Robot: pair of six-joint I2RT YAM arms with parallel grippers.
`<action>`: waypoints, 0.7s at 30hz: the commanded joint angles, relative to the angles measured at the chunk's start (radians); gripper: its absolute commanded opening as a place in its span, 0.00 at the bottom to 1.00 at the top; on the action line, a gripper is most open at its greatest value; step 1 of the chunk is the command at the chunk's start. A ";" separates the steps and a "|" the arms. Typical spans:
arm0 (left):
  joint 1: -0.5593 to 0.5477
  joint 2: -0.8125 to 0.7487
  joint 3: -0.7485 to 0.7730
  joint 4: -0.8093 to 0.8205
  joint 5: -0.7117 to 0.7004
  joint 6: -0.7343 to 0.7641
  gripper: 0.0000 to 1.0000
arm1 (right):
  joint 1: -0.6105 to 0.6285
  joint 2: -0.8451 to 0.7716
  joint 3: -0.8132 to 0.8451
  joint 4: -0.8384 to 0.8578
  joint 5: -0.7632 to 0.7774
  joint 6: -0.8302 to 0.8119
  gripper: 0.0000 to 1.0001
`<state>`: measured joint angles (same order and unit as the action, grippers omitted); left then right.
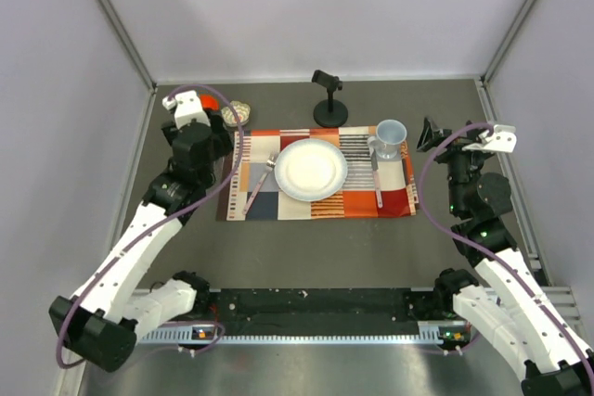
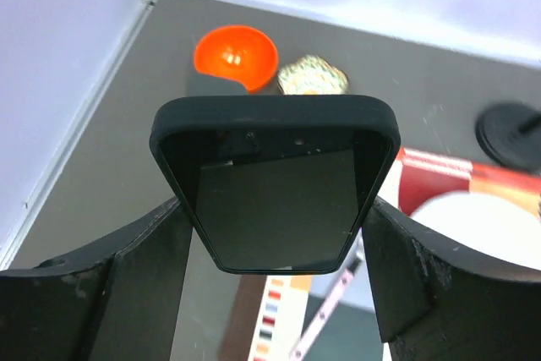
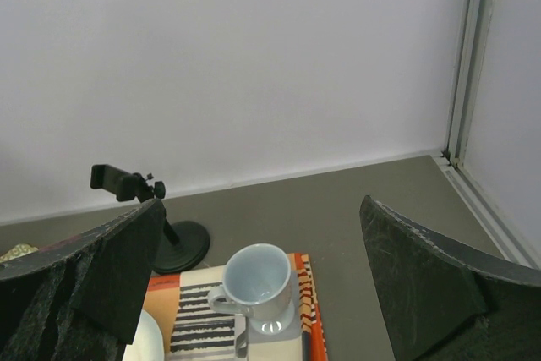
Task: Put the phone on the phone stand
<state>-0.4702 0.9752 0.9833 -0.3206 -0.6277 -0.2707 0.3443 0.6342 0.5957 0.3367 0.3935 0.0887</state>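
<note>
My left gripper (image 2: 275,238) is shut on the phone (image 2: 275,179), a black slab with a glossy dark screen. Its rounded end sticks out past the fingers and it hangs above the table. In the top view this gripper (image 1: 215,132) hovers at the back left, over the left end of the placemat. My right gripper (image 3: 260,209) stands wide open with nothing between its fingers, to the right of the mug at the mat's right end (image 1: 432,136). I can make out the phone stand behind the placemat.
A striped placemat (image 1: 353,197) carries a white plate (image 1: 311,169), a fork (image 1: 260,183), a knife (image 1: 377,178) and a pale mug (image 1: 390,138). A black round-based post with a clamp head (image 1: 329,99) stands behind it. An orange bowl (image 2: 237,55) and a small patterned round thing (image 2: 313,76) sit at the back left.
</note>
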 commanded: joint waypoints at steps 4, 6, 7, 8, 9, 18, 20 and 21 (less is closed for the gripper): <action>0.310 0.184 0.193 0.166 0.190 0.064 0.00 | 0.024 -0.011 -0.011 0.059 0.016 -0.017 0.99; 0.367 0.267 0.236 0.144 0.235 0.094 0.00 | 0.025 -0.010 -0.014 0.067 0.016 -0.018 0.99; 0.384 0.293 0.279 0.106 0.247 0.096 0.00 | 0.028 -0.007 -0.016 0.068 0.015 -0.020 0.99; 0.404 0.315 0.291 0.110 0.308 0.105 0.00 | 0.028 -0.007 -0.016 0.070 0.015 -0.023 0.99; 0.430 0.347 0.293 0.138 0.328 0.117 0.00 | 0.030 -0.007 -0.016 0.071 0.015 -0.024 0.99; 0.522 0.477 0.255 0.358 0.473 0.309 0.00 | 0.036 -0.004 -0.020 0.082 0.024 -0.037 0.99; 0.530 0.464 0.198 0.402 0.508 0.314 0.00 | 0.038 -0.002 -0.022 0.085 0.025 -0.038 0.99; 0.533 0.456 0.174 0.464 0.541 0.312 0.00 | 0.041 0.001 -0.023 0.088 0.027 -0.041 0.99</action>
<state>0.0486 1.4776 1.2007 -0.1169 -0.1802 -0.0326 0.3668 0.6350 0.5755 0.3748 0.4000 0.0681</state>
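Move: The left hand holds the phone; the phone stand is about 9 cm ahead of it, 10 cm to its left and 20 cm below. Beyond it, the orange bowl lies some 21 cm ahead and 13 cm left of the hand, and the patterned dish 21 cm ahead and 4 cm left. From the idle right hand the phone stand is roughly 61 cm left, 11 cm ahead and 27 cm below. Still gripping the phone, the left hand swings forward and left, each over 10 cm, sinking late towards the stand. ##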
